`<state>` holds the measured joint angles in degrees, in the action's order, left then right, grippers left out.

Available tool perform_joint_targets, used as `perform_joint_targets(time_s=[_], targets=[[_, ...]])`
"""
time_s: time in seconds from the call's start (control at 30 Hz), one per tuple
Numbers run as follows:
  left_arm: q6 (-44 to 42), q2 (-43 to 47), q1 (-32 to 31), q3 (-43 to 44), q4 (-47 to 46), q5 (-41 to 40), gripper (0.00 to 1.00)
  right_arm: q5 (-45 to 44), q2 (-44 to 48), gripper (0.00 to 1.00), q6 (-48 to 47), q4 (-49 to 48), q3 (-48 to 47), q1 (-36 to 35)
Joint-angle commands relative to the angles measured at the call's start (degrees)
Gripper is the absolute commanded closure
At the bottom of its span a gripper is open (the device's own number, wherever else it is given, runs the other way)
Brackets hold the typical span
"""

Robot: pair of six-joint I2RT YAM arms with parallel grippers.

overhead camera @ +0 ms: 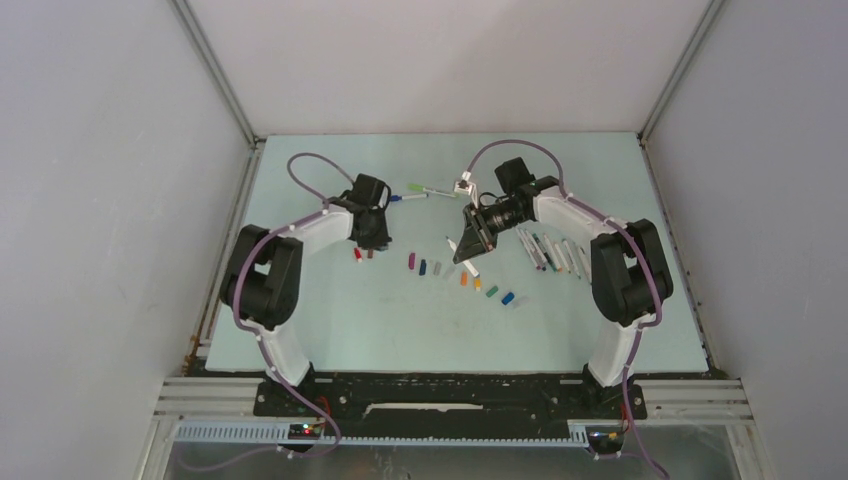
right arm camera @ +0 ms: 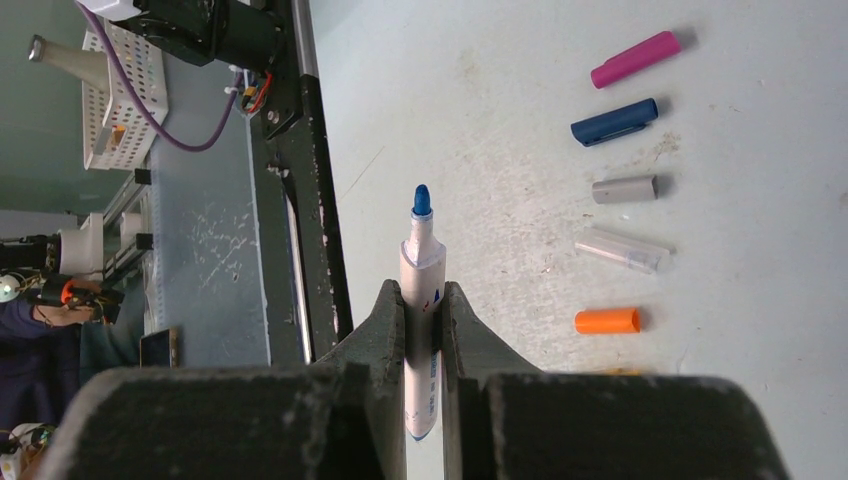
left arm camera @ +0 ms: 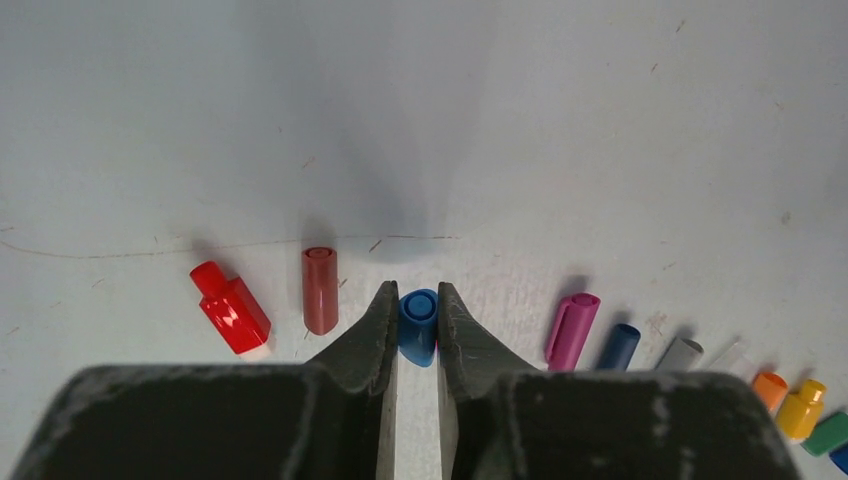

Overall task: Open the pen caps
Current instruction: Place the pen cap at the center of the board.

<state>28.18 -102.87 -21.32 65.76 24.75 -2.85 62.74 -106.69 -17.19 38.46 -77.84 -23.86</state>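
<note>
My left gripper (left arm camera: 416, 300) is low over the table, its jaws closed against both sides of a blue pen cap (left arm camera: 418, 325) that points away from the camera. To its left lie a bright red cap (left arm camera: 232, 308) and a dark red cap (left arm camera: 320, 290). Pink (left arm camera: 572, 330), navy (left arm camera: 619, 347) and grey (left arm camera: 680, 353) caps lie to its right. My right gripper (right arm camera: 424, 295) is shut on a white pen (right arm camera: 423, 265) with a bare blue tip (right arm camera: 421, 200), held above the table. From above, the left gripper (overhead camera: 375, 240) is near the left end of the row of loose caps (overhead camera: 464, 279) and the right gripper is just behind its middle.
Several white pens (overhead camera: 550, 250) lie side by side at the right of the mat. Two more pens (overhead camera: 425, 190) lie at the back between the arms. Orange (right arm camera: 607, 321) and clear (right arm camera: 622, 250) caps lie near the right gripper. The mat's near edge meets a black rail (right arm camera: 310, 200).
</note>
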Motion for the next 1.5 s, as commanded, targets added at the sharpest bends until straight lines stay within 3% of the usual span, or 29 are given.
perform_joint_targets(time_s=[0.0,0.6,0.87,1.0,1.23,1.37,1.47], targets=[[-1.8,-1.5,-0.2,3.7,1.4,-0.8,0.83,1.4,2.8,1.0,-0.7,-0.2,-2.2,0.4],[-2.2,-0.5,-0.3,4.6,2.9,-1.1,0.71,1.7,3.0,1.0,-0.7,-0.2,-2.2,1.5],[-2.1,10.6,-0.5,1.0,0.5,0.0,0.68,-1.2,3.5,1.0,-0.9,-0.2,-2.3,3.4],[-1.6,20.1,-0.5,-5.1,-3.5,0.7,0.59,-7.0,3.8,1.0,0.8,-1.5,-2.2,5.3],[-1.7,39.0,1.1,-15.1,-5.2,-1.0,0.34,-21.7,3.3,1.0,8.9,-8.0,-2.0,8.5],[-1.5,47.8,6.1,-18.2,-3.9,2.2,0.19,-29.9,1.8,1.0,12.3,-10.6,-3.0,10.5],[-1.6,52.2,11.0,-17.9,-1.4,8.4,0.14,-36.3,-1.0,0.97,13.0,-9.4,-7.0,11.3]])
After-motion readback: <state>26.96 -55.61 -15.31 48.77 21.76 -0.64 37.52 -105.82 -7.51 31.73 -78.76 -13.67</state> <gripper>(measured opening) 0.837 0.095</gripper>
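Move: The left hand, low over the board, has the blue cap between its fingertips, its spot about 2 cm below and 1 cm back. From that spot the brown cap lies some 3 cm left, the red cap 6 cm left and 1 cm back, the magenta cap 7 cm right and 2 cm back. The right hand holds an open pen; two loose pens lie about 11 cm ahead, 5 cm right and 12 cm below. Left sinks about 2 cm, releases the blue cap, rises some 20; right carries its pen forward-right. ##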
